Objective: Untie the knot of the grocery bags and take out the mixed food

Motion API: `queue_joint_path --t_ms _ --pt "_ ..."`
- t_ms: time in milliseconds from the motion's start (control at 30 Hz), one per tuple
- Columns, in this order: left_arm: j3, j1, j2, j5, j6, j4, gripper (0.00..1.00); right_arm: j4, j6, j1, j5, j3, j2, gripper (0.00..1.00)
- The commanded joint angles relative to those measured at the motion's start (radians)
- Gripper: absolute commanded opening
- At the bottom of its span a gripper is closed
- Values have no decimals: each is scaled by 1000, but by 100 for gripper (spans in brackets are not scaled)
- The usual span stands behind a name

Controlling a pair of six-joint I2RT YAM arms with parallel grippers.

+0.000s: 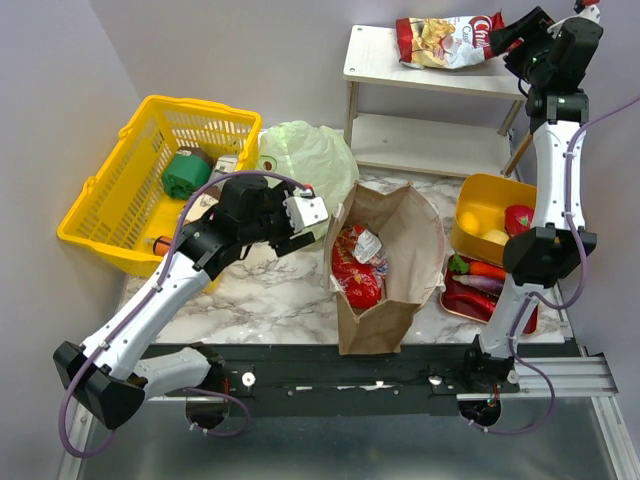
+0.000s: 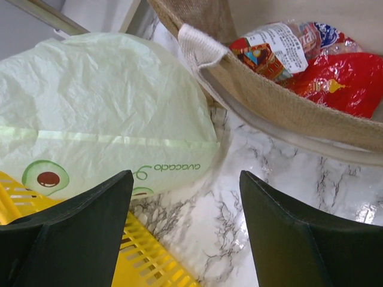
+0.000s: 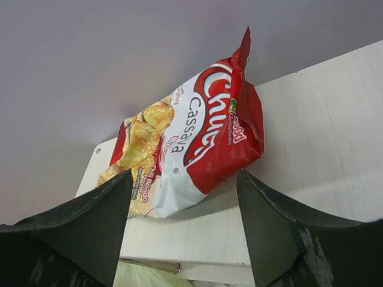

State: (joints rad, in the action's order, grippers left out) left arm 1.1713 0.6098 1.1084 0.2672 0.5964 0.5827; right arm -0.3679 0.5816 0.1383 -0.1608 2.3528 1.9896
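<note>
The brown paper bag (image 1: 385,265) stands open in the middle of the table, with shiny red snack packets (image 1: 356,272) inside. My left gripper (image 1: 315,228) hovers open at its left rim (image 2: 287,101), over bare marble, with nothing between its fingers (image 2: 185,176). The pale green plastic bag (image 1: 305,155) lies loose behind it, printed with an avocado (image 2: 102,119); its knot does not show. My right gripper (image 1: 505,38) is up at the shelf, open (image 3: 184,179), just short of a red-and-white chips packet (image 3: 191,143) lying on the top board (image 1: 445,40).
A yellow mesh basket (image 1: 150,180) holding a green can (image 1: 187,172) sits at the left. At the right, a yellow bin (image 1: 480,195) holds dragon fruit (image 1: 518,218) and yellow fruit; a red tray (image 1: 528,318) holds a carrot (image 1: 487,269) and other vegetables. The white shelf (image 1: 440,85) stands behind.
</note>
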Motion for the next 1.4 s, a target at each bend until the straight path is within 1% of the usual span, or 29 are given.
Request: queue_joint_path --t_ms 0,133,167,267,333,400,433,467,533,567,667,733,867,933,1033,1200,1300,1367 --pt "39 -4 28 -36 20 77 83 4 38 6 17 65 109 77" --pt "65 -4 54 -51 26 98 83 21 50 6 7 88 169 75" --pt "68 -4 63 -52 26 101 83 23 50 6 7 95 179 73" --pt "76 -4 82 -57 22 97 83 27 52 6 35 111 204 63" --pt "73 -4 87 -57 17 91 83 32 47 9 58 131 216 62" --pt "71 -4 91 -54 13 83 83 53 35 14 57 145 224 50" --pt "68 -4 91 -52 13 82 83 66 26 20 46 145 224 41" --pt "65 -4 91 -52 13 78 83 81 18 24 28 143 222 27" --pt "65 -4 91 -48 14 75 83 80 12 38 29 117 207 17" --pt "65 -4 93 -43 13 71 83 78 14 46 21 103 181 9" --pt "60 -4 93 -19 6 48 83 72 17 90 -11 27 118 0" --pt "50 -4 90 -2 -7 29 83 67 24 133 -31 -18 78 0" --pt "24 1 73 21 -24 -32 83 40 37 207 -72 -188 -24 1" --pt "13 4 65 26 -36 -52 83 35 40 240 -78 -237 -72 0" --pt "-5 11 50 47 -50 -64 83 34 15 256 -114 -266 -80 1" --pt "-32 19 27 67 -67 -73 83 63 26 241 -206 -325 -104 2" --pt "-41 22 21 70 -69 -73 83 72 29 225 -218 -316 -92 2" --pt "-39 24 19 70 -75 -72 83 75 14 216 -207 -275 -63 2"
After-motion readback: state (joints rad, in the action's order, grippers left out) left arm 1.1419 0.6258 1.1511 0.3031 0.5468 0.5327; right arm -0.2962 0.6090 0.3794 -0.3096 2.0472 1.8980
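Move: The chips bag lies on the white shelf about 11 cm ahead of the open right hand, 4 cm to its left and 4 cm lower. The shelf top's middle is some 5 cm ahead, 7 cm left and 9 cm below; the yellow basin stands far down on the table, roughly 12 cm back, 5 cm right and 40 cm below the hand. From the left hand, the chips bag is about 41 cm ahead, 33 cm right and 15 cm higher. The right hand reaches about 5 cm forward and as far down to the near corner of the chips bag's red right-hand end, then shuts its wide-open fingers and pinches the film there. Keeping that pinch, it drags the bag across the shelf top some 12 cm right and 8 cm back towards the robot, the wrist swinging about 10 degrees clockwise, then eases about 3 cm left again as the wrist swings halfway back. ##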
